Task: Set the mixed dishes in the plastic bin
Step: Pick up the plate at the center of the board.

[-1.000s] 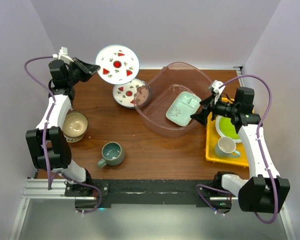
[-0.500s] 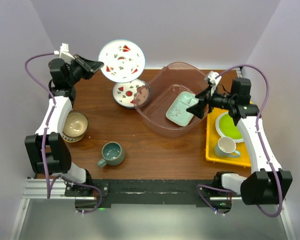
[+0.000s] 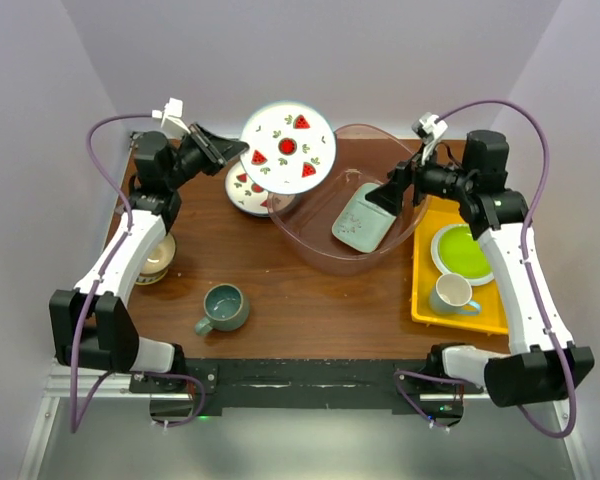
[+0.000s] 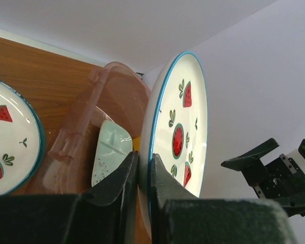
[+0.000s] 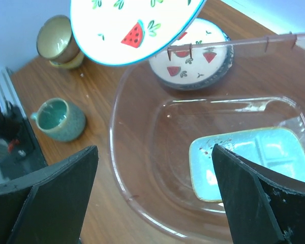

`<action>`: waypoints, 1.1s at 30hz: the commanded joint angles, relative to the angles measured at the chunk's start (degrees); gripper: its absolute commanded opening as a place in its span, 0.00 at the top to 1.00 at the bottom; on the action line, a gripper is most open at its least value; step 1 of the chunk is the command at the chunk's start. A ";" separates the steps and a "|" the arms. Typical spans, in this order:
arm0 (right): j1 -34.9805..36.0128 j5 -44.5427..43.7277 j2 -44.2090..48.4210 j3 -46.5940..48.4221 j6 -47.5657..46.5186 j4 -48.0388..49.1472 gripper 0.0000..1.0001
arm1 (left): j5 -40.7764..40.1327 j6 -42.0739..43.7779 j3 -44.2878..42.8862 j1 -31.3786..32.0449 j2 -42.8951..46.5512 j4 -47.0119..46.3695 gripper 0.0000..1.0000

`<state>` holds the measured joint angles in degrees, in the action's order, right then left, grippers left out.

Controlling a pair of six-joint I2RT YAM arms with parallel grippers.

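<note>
My left gripper (image 3: 238, 156) (image 4: 145, 173) is shut on the rim of a white plate with watermelon motifs (image 3: 288, 146) (image 4: 180, 127) (image 5: 132, 25). It holds the plate tilted in the air over the left rim of the plastic bin (image 3: 310, 250) (image 4: 107, 96) (image 5: 117, 152). A mint squarish dish (image 3: 365, 218) (image 4: 109, 152) (image 5: 254, 157) lies inside the bin. My right gripper (image 3: 385, 195) (image 5: 153, 152) hovers open above the bin with nothing between its fingers. On the table stand a second watermelon plate (image 3: 246, 190) (image 5: 193, 61), a grey-teal mug (image 3: 223, 307) (image 5: 58, 119) and a beige bowl (image 3: 152, 255) (image 5: 58, 40).
A yellow tray (image 3: 460, 312) at the right holds a lime-green plate (image 3: 462, 250) and a white mug (image 3: 450, 293). White walls close in the back and both sides. Bare wood lies between the mug and the bin.
My left arm has carried the watermelon plate to the right, from the back left corner to the bin's left rim. My right arm has moved back and up over the bin.
</note>
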<state>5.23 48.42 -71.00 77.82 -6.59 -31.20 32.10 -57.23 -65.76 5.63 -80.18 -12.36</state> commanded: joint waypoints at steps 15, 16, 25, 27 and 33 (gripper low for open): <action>0.48 -11.42 8.78 -10.06 34.89 13.79 0.02 | -5.20 -1.48 7.22 6.23 7.50 -12.78 1.00; 0.39 -11.42 8.69 -10.58 35.24 14.06 0.02 | -5.55 -1.48 7.40 6.59 7.67 -12.86 1.00; 2.23 -11.25 7.28 -11.20 36.47 15.47 0.02 | -7.31 -1.48 8.72 8.78 8.20 -13.74 1.00; 2.67 -11.68 6.67 -10.94 36.73 15.47 0.02 | -7.57 -1.48 8.89 9.14 8.02 -14.01 1.00; 4.60 -14.14 4.91 -10.59 37.44 16.35 0.02 | -8.63 -1.65 8.80 10.63 7.76 -14.27 1.00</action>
<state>8.29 36.67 -65.25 66.48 29.47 -17.91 24.49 -56.53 -55.90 15.14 -75.24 -16.51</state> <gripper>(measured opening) 0.983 0.157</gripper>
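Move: Still pinched by its rim in the left fingers, the plate has its middle about 10 cm to that hand's right and 4 cm ahead, at nearly the same height. From the open right hand it is some 23 cm left, 13 cm ahead. The bin's middle lies roughly 27 cm right, 3 cm ahead and 25 cm below the left hand, the plate stack about 2 cm right, 8 cm ahead and 30 cm down. Carrying the plate towards the waiting right gripper, the left hand travels about 5 cm right and 4 cm back, dipping some 4 cm before coming up a little, its grip kept. The right hand stays nearly in place and turns some 30 degrees, rolling its left side up, tipping down and swinging clockwise, with fingers wide open and still short of the plate. ##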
